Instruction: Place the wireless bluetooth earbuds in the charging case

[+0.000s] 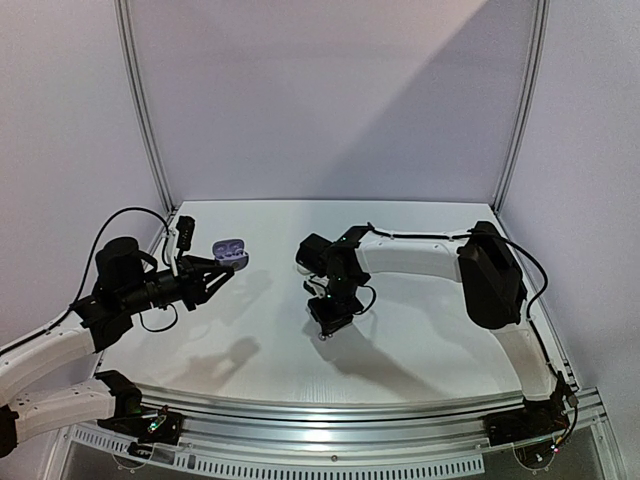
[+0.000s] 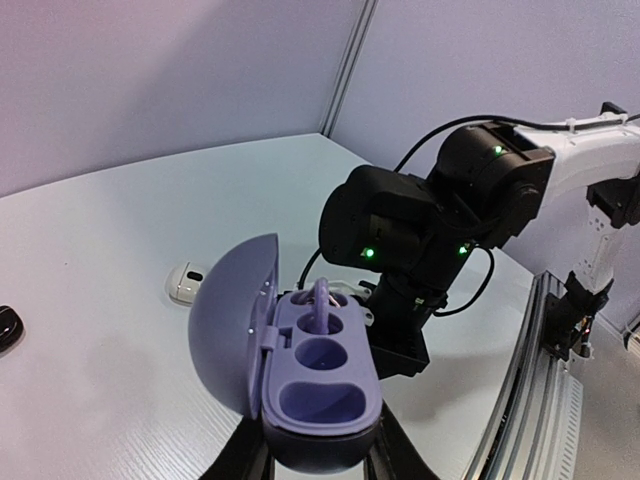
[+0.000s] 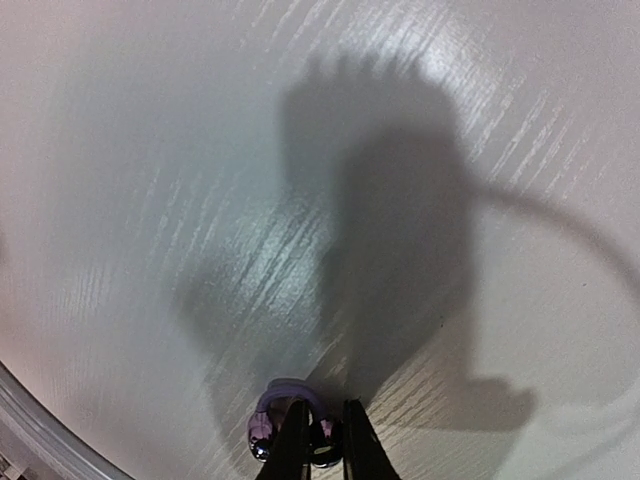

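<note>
A purple charging case (image 2: 322, 395) is clamped at its base in my left gripper (image 2: 320, 465), held above the table with its lid (image 2: 232, 335) swung open to the left. One purple clip-shaped earbud (image 2: 322, 300) stands in the far socket; the two nearer sockets are bare. From above, the case (image 1: 231, 251) sits at the left gripper's (image 1: 216, 270) tip. My right gripper (image 3: 322, 432) points down at the table. Its narrow jaws are pinched on one end of a second purple earbud (image 3: 268, 412), which lies on the surface. In the top view, this gripper (image 1: 325, 332) is mid-table.
A small white rounded object (image 2: 186, 282) lies on the table behind the case lid, and a black one (image 2: 6, 326) shows at the left edge. The right arm's wrist (image 2: 420, 225) is close beyond the case. A metal rail (image 1: 330, 405) borders the near table edge.
</note>
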Tool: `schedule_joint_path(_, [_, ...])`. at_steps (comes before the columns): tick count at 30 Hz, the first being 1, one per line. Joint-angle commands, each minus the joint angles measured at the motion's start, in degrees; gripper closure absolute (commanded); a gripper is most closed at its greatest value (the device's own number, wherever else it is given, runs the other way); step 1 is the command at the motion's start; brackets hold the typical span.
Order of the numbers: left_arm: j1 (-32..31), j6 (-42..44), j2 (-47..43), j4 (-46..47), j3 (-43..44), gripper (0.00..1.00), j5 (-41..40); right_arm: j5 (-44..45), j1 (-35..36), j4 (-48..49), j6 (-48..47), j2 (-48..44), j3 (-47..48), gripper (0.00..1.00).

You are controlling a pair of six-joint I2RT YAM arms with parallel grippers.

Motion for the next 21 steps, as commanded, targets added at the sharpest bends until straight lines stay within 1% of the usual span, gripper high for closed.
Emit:
schedule_joint_path(1, [0.7,0.2,-0.4,1.4,-1.0,1.0,-0.1,1.6,0.1,-0.4,-0.2,-1.4,0.3,0.95])
schedule_joint_path(6, [0.7,0.6,-0.6,1.6,-1.0,1.0,-0.5,5.1,0.2,1.4,0.7,-6.3,0.0,0.98])
schedule_joint_path(8, [0.7,0.7,-0.6,2.0,-1.0,1.0,-0.9,7.9,0.6,3.3,0.9,-8.8,0.1,0.98])
schedule_joint_path(13, [0.6,2.8,-1.2,6.2,-0.7,1.0,-2.0,20.3,3.3,9.6,-0.7,-17.9,4.0,1.0])
schedule_joint_path(17, [-0.5,8.5,-1.0,12.2,-0.6,1.0,-5.3,29.7,7.9,18.5,-7.5,-23.5,6.5,1.0])
schedule_joint_path(21, [-3.5,12.8,1.2,20.5,-0.7,1.0,-7.9,34.1,11.6,29.2,-13.8,-25.9,6.6,1.0])
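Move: Up in the left hand, the open purple charging case sits roughly 16 cm to the left of the right hand, 3 cm ahead and 22 cm higher; the right fingers are already shut on the earbud at the table. From that right hand, the white case lies about 22 cm ahead and 4 cm left, and the black case some 28 cm ahead and 22 cm left, both at about its height. From the left hand point, the purple case is about 2 cm ahead, 2 cm right and 1 cm up. Lifting the pinched earbud off the table, the right hand climbs fast, about 29 cm, towards the height of the purple charging case, with a smaller drift left; its fingers swing up some 50 degrees from pointing straight down towards forward and left. The left hand keeps its grip on the case, rises about 4 cm late on and tips its fingers up a little. ##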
